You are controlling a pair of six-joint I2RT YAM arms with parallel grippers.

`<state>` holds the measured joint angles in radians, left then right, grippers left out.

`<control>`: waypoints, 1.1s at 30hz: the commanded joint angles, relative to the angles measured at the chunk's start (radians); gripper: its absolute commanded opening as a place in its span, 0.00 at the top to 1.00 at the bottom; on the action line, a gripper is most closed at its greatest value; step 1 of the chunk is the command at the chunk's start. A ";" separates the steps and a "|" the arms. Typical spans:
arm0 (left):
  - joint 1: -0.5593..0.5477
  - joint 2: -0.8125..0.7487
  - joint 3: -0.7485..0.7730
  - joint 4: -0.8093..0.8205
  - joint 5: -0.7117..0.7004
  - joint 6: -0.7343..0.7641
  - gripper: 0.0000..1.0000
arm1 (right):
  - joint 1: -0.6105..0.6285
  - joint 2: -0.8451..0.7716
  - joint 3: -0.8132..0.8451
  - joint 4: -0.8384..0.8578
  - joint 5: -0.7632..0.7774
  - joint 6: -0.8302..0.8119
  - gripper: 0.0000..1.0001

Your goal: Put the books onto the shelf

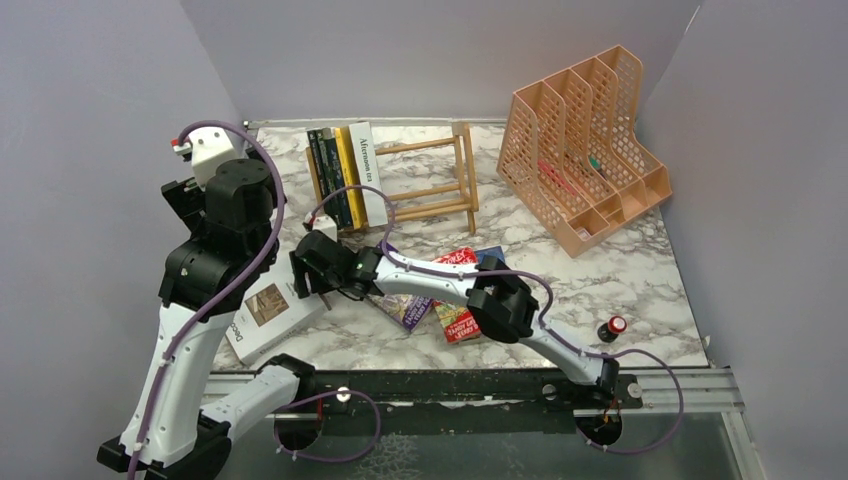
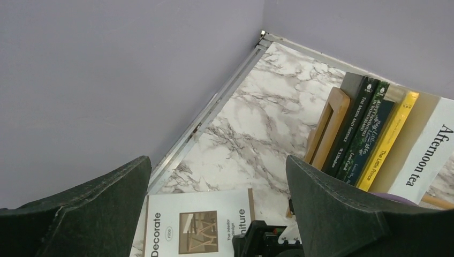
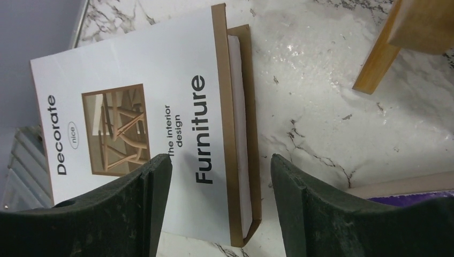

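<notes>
A white "Decorate" book (image 1: pixel 268 313) lies flat at the table's left front. My right gripper (image 3: pixel 220 158) hovers open just over it, with the book's (image 3: pixel 134 118) page edge in the gap between the fingers, which are not touching it. The light-wood shelf (image 1: pixel 430 185) stands at the back. Several books (image 1: pixel 345 175) lean upright in its left end, among them dark green, yellow and a white "Afternoon tea" (image 2: pixel 428 155). A purple book (image 1: pixel 405 308), a red one (image 1: pixel 458 322) and a blue one (image 1: pixel 490 255) lie under the right arm. My left gripper (image 2: pixel 217 159) is open, empty and raised above the left side.
A peach mesh file organiser (image 1: pixel 585 150) stands at the back right. A small red-capped object (image 1: pixel 612 327) sits near the front right. Grey walls close in the table on the left, back and right. The shelf's right half holds no books.
</notes>
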<state>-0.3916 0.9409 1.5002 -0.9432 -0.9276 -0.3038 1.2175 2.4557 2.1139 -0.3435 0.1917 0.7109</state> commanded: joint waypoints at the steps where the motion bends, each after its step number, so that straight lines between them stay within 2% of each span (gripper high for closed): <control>1: 0.005 -0.006 -0.022 0.005 0.007 0.021 0.04 | -0.002 0.063 0.071 -0.096 -0.067 -0.012 0.28; 6: 0.005 -0.005 -0.036 0.007 0.039 0.021 0.04 | -0.012 0.008 -0.076 0.099 -0.217 0.000 0.36; 9: 0.005 -0.003 -0.045 0.006 0.066 0.023 0.04 | -0.026 -0.006 -0.120 0.146 -0.254 0.025 0.43; 12: 0.005 -0.001 -0.052 0.005 0.084 0.023 0.04 | -0.034 -0.018 -0.152 0.168 -0.248 0.043 0.59; 16: 0.005 0.003 -0.057 0.004 0.099 0.021 0.04 | -0.035 -0.065 -0.232 0.216 -0.214 0.054 0.87; 19: 0.005 0.008 -0.057 0.003 0.113 0.019 0.04 | -0.035 -0.112 -0.291 0.256 -0.182 0.054 0.99; 33: 0.005 0.002 -0.065 0.000 0.166 0.005 0.04 | -0.035 -0.364 -0.543 0.408 -0.144 0.027 0.99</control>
<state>-0.3916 0.9546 1.4410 -0.9443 -0.8005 -0.2928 1.1797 2.2147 1.6341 0.0010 0.0063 0.7643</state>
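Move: The white "Furniture" book lies flat under the right hand; its middle is about 5 cm to that hand's left, 6 cm back and 4 cm below. The purple Treehouse book lies some 19 cm to the hand's right, 1 cm back and 5 cm lower. The white "Afternoon tea" book on the shelf stands roughly 20 cm ahead, 14 cm right and 5 cm higher. From the left hand, the Furniture book is about 3 cm back, 1 cm left and 37 cm below. The right fingers come to pinch the Furniture book's upper cover at its brown right-hand edge: the hand eases about 2 cm down and 2 cm back, tilting some 10 degrees, and closes from wide open to almost shut. Keeping that grip, it pulls about 4 cm to the right and rises roughly 3 cm. The open, empty left hand sinks 3 cm and drifts 2 cm right. ##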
